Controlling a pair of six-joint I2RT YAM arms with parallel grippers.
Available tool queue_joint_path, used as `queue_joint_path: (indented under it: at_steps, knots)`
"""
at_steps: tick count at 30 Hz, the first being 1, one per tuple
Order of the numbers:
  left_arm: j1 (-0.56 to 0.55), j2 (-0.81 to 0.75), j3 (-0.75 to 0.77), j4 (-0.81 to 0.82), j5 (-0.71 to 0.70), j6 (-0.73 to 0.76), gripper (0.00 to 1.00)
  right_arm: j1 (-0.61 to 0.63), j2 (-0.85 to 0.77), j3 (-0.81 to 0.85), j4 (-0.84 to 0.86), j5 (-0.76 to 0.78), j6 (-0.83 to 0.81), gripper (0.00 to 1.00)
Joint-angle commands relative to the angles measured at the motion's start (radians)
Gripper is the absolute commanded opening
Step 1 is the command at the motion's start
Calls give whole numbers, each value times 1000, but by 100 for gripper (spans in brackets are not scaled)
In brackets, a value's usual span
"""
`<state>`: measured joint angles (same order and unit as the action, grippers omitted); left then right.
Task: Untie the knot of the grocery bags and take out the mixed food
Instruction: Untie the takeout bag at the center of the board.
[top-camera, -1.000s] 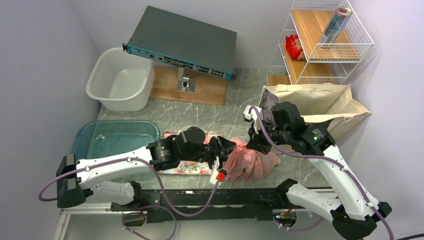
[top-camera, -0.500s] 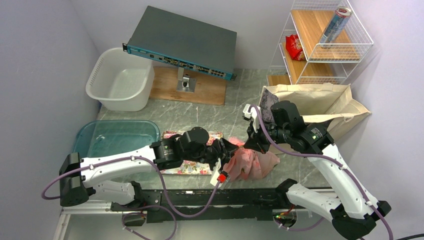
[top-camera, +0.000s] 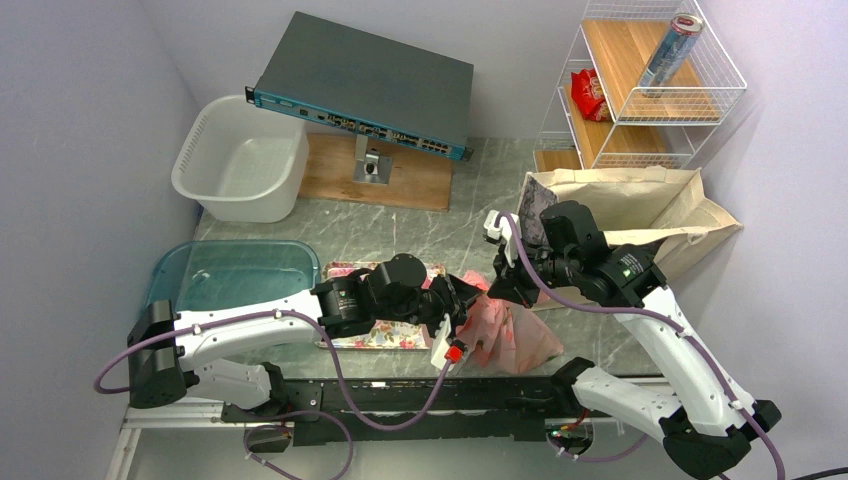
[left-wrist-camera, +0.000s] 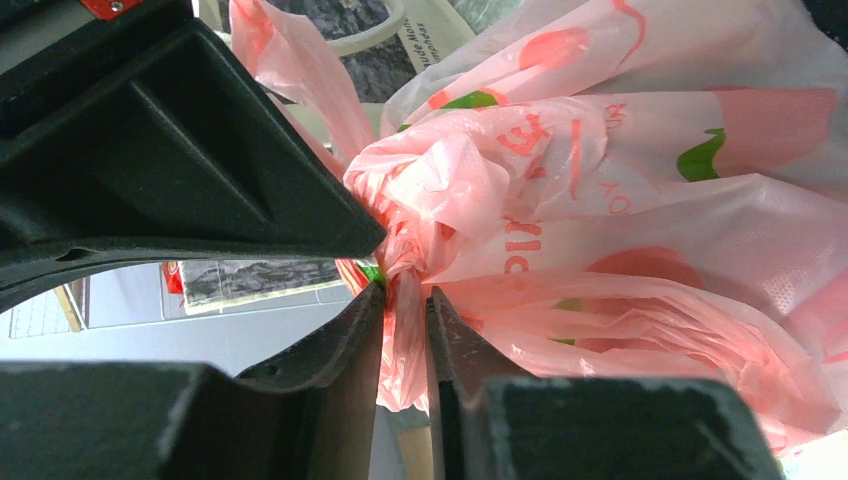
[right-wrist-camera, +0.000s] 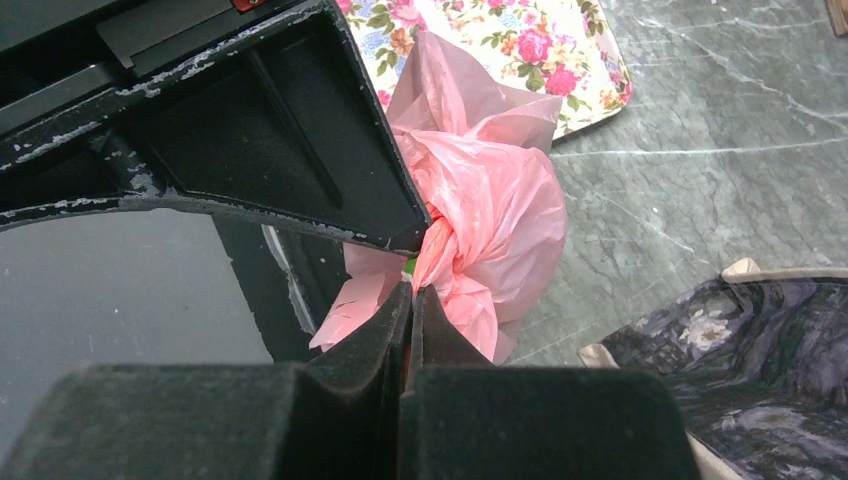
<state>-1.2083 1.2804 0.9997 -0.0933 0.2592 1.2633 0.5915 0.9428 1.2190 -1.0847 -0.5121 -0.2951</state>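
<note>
The thin pink bag (top-camera: 512, 338) lies at the table's near edge, between my two arms. Its knot (left-wrist-camera: 425, 195) is a bunched pink lump just above my left gripper (left-wrist-camera: 405, 292), whose jaws press from both sides on a twisted strand hanging from it. My right gripper (right-wrist-camera: 412, 288) is shut, with pink plastic pinched at its tips right beside the left one's black finger. In the top view the left gripper (top-camera: 468, 297) and the right gripper (top-camera: 497, 290) meet at the bag's top. The beige tote (top-camera: 640, 200) stands behind. The mixed food is hidden inside the bags.
A floral tray (top-camera: 385, 335) lies left of the bag, beside a teal bin (top-camera: 230, 275). A white basin (top-camera: 240, 160) and a network switch (top-camera: 365, 85) on a wooden stand sit at the back. A wire rack (top-camera: 650, 90) holds a can and a red packet.
My left gripper has moved right to the bag's top, and its jaws have closed in on the strand. The bag's body has been drawn down and to the right. The right gripper stays shut.
</note>
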Motion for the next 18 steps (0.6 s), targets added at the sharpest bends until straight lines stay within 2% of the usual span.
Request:
queue_joint_path:
  at_steps: [1, 2, 4, 5, 18]
  knots:
    - [14, 1, 24, 44, -56, 1, 23, 2, -4, 45, 1, -79, -38, 0]
    - [15, 0, 21, 45, -61, 0, 19, 2, -3, 46, 1, -77, -40, 0]
    - [15, -3, 25, 34, -69, -5, 2, 3, -2, 49, -5, -66, -47, 0]
    - [16, -6, 29, 23, -69, -11, 0, 2, -1, 53, -12, -54, -54, 0]
    - [157, -152, -43, -92, -2, -76, 0, -22, -62, 40, -168, 106, -162, 0]
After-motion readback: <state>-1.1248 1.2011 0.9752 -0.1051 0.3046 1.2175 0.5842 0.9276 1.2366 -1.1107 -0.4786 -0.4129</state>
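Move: The strand at the takeout bag's knot already lies between my parted left fingers, with the knot about 2 cm to their right and 1 cm lower. The bag's body hangs some 8 cm right, 7 cm back and 10 cm below that hand; the floral tray is about 18 cm left of it, 6 cm back and some 20 cm down. From my right hand, shut on the other side, the knot is roughly 2 cm left, level fore and aft, 2 cm down. I shut my left fingers on the pink strand beside the knot, barely shifting at first, then draw it left, with some forward and up, away from my right hand, about 3 cm in all. My right hand keeps its pinch on the other side, gives about 1 cm to the right against this pull and tips its wrist some 5 degrees. ##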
